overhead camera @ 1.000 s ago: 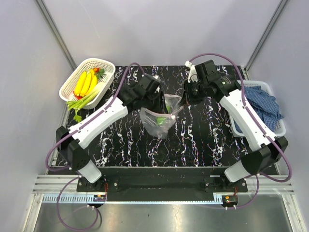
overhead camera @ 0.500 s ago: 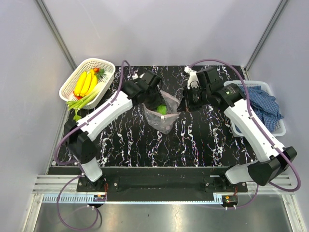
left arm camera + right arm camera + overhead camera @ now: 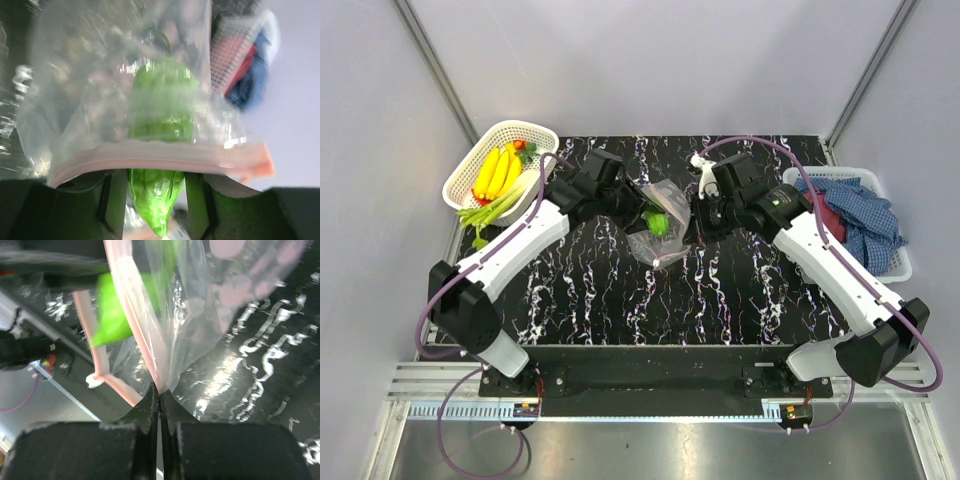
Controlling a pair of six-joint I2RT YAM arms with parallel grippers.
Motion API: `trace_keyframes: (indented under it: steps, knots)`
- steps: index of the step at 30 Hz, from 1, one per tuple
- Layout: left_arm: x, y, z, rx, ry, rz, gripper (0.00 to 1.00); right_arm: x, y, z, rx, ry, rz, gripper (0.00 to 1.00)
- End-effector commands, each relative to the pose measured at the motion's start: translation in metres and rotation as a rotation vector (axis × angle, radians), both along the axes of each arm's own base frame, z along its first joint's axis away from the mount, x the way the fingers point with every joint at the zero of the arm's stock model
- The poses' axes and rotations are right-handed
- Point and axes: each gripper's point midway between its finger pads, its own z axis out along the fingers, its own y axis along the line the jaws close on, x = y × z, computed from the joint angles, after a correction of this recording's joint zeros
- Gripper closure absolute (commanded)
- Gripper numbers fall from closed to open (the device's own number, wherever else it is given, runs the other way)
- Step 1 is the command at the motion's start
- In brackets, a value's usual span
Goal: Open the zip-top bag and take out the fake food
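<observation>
The zip-top bag (image 3: 658, 240), clear plastic with a pink zip strip (image 3: 160, 158), hangs between my two grippers above the black marbled table. My right gripper (image 3: 160, 391) is shut on the bag's edge by the zip strip (image 3: 131, 335). My left gripper (image 3: 153, 202) is at the bag's mouth, shut on a green fake food piece (image 3: 159, 112) that lies partly inside the bag and partly past the strip. From above, that green piece (image 3: 655, 221) shows between the left gripper (image 3: 634, 208) and the right gripper (image 3: 688, 228).
At the back left a white mesh basket (image 3: 542, 143) holds yellow bananas (image 3: 496, 172), with a green-white leek (image 3: 492, 208) over its rim. At the right edge a white basket (image 3: 900, 268) holds a blue checked cloth (image 3: 865, 218). Grey walls enclose the table.
The left gripper has shifted slightly toward the back and the right one toward the front with the bag. The left gripper has turned, the green piece still in its fingers.
</observation>
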Motion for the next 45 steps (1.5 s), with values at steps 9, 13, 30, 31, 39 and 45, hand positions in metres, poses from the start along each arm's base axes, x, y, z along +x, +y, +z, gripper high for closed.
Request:
trace_keyframes:
  steps: [9, 13, 30, 31, 39, 45]
  knots:
    - [-0.106, -0.024, 0.097, -0.512, -0.179, -0.585, 1.00, 0.077, -0.051, -0.004, -0.146, -0.052, -0.323, 1.00]
    - [-0.105, -0.006, 0.098, -0.366, -0.378, -0.597, 1.00, 0.091, -0.061, 0.002, -0.176, -0.051, -0.361, 1.00]
    - [0.199, 0.161, 0.112, -0.070, -0.967, 0.384, 1.00, 0.054, -0.070, 0.021, -0.162, -0.036, -0.313, 1.00]
    - [0.220, 0.172, 0.091, -0.065, -0.929, 0.434, 1.00, 0.054, -0.070, 0.022, -0.160, -0.038, -0.312, 1.00]
    - [0.328, 0.291, 0.019, 0.115, -0.833, 0.572, 1.00, 0.052, -0.072, 0.030, -0.153, -0.052, -0.322, 1.00]
    - [0.349, 0.358, -0.027, 0.272, -0.711, 0.632, 0.88, 0.055, -0.080, 0.026, -0.203, -0.058, -0.342, 1.00]
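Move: The left hand grips the green pepper, still partly in the bag, whose body hangs about 3 cm ahead, 4 cm right and 7 cm below. The white basket lies some 30 cm ahead, 35 cm left and 18 cm down; from the same hand, the celery is about 20 cm ahead and 37 cm left, the tomatoes about 38 cm ahead and 29 cm left, both some 16 cm lower. For the right hand, pinching the bag's zip edge, the pepper is about 8 cm left, 2 cm ahead, nearly level. Keeping its pinch on the green pepper, the left hand draws it out of the bag back and up, about 9 cm each way, then swings it some 40 cm forward and 35 cm left to the basket, sinking about 12 cm late on as the fingers tip up towards level. The right hand holds the zip edge shut in its fingers, carrying it about 9 cm forward and 6 cm right with a 20-degree clockwise turn, then easing slightly back and up. ##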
